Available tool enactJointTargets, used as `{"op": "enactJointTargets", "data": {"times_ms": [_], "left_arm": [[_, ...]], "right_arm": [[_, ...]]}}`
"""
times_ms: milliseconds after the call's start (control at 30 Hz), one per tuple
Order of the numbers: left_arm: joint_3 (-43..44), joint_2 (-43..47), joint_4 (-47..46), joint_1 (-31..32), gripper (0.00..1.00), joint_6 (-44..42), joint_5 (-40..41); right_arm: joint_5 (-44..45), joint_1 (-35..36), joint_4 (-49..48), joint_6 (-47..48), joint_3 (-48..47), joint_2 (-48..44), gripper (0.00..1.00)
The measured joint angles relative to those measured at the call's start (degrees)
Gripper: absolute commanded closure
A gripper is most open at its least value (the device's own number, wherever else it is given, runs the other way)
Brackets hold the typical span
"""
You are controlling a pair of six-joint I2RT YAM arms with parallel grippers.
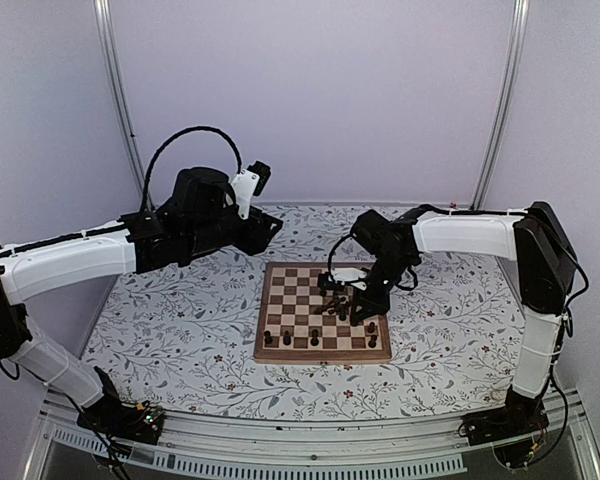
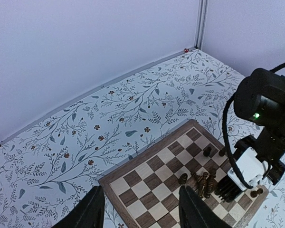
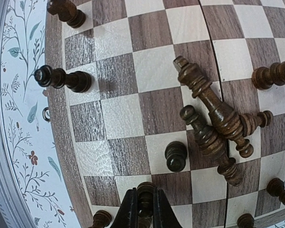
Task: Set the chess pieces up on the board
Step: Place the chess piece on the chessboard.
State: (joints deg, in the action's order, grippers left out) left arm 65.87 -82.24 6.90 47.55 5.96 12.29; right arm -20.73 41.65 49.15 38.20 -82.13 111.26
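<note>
The wooden board (image 1: 320, 355) lies at the table's middle. My right gripper (image 3: 145, 209) is low over the board's right side and shut on a small dark chess piece (image 3: 145, 192), which stands upright between its fingers. Just beyond it a pawn (image 3: 175, 156) stands alone. Three taller pieces (image 3: 213, 114) lie crossed in a heap. Several more pieces (image 1: 299, 341) stand along the board's near row. My left gripper (image 2: 140, 211) hangs open and empty above the board's far left corner (image 2: 133, 164); its dark fingers (image 2: 88, 209) frame that view's bottom edge.
The floral table cover (image 1: 180, 320) surrounds the board on every side. Pale walls and two metal posts (image 1: 120, 100) close off the back. The right arm's black cable (image 2: 230, 142) loops over the board's far side.
</note>
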Motion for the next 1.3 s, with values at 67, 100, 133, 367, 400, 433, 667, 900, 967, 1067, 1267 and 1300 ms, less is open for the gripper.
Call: {"op": "enactJointTargets", "data": {"times_ms": [67,100,133,367,400,433,667,900,967,1067,1267,1300], "left_arm": [[0.0,0.0,0.04,0.0,0.46,0.0,-0.07],[0.0,0.0,0.07,0.0,0.46,-0.02,-0.07],[0.0,0.0,0.09,0.0,0.45,-0.02,-0.07],[0.2,-0.07,0.44,0.0,0.45,-0.15,-0.26],[0.26,-0.11,0.46,0.0,0.46,-0.17,-0.28],[0.31,-0.17,0.52,0.0,0.46,-0.17,-0.28],[0.33,-0.31,0.85,0.0,0.45,-0.2,-0.31],[0.33,-0.31,0.87,0.0,0.46,-0.22,-0.35],[0.33,-0.31,0.9,0.0,0.45,-0.24,-0.42],[0.35,-0.31,0.92,0.0,0.45,-0.26,-0.55],[0.42,-0.31,0.94,0.0,0.45,-0.35,-0.74],[0.42,-0.31,0.94,0.0,0.45,-0.37,-0.76]], "right_arm": [[-0.09,0.15,0.5,0.39,0.17,0.0,0.96],[-0.15,0.2,0.59,0.52,0.35,-0.07,0.96],[-0.2,0.28,0.76,0.66,0.46,-0.09,0.96],[-0.2,0.66,1.46,1.68,1.22,-0.31,0.95],[-0.22,0.76,1.51,1.73,1.29,-0.31,0.94],[-0.28,0.9,1.6,1.77,1.36,-0.31,0.93],[-0.42,1.68,1.75,1.84,1.75,-0.31,0.87],[0.26,1.75,1.36,1.6,1.97,-0.31,0.72],[0.55,1.75,1.38,1.6,2.01,-0.31,0.69],[0.66,1.75,1.36,1.68,2.08,-0.31,0.65],[0.5,1.75,1.38,1.7,2.08,-0.66,0.63],[0.44,1.6,1.38,1.7,2.08,-0.96,0.62]]}}
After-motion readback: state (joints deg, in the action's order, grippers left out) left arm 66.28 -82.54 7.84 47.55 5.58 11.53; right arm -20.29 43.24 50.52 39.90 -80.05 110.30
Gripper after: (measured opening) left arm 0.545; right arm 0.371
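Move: The right hand still holds a pawn just above the board. The square it is meant for is about 2 cm back, level sideways and roughly 4 cm below. One standing pawn is on the square 4 cm to the right of that one, with the corner piece about 4 cm nearer the robot than that pawn. Another pawn stands some 2 cm ahead and 4 cm left of the hand, and the fallen pieces lie 5 cm ahead and 7 cm left. From the left hand the square is some 25 cm right, 9 back, 24 below. With the pawn still pinched between its fingertips, the right hand draws back about 2 cm towards the near edge of the board and sinks roughly 1 cm, bringing the pawn to the second-rank square beside the pawn standing on the right-hand file. There it stops, opens the fingers from nearly shut to about a third wide so that they let go on both sides of the pawn, and then just begins to rise, about half a centimetre. ##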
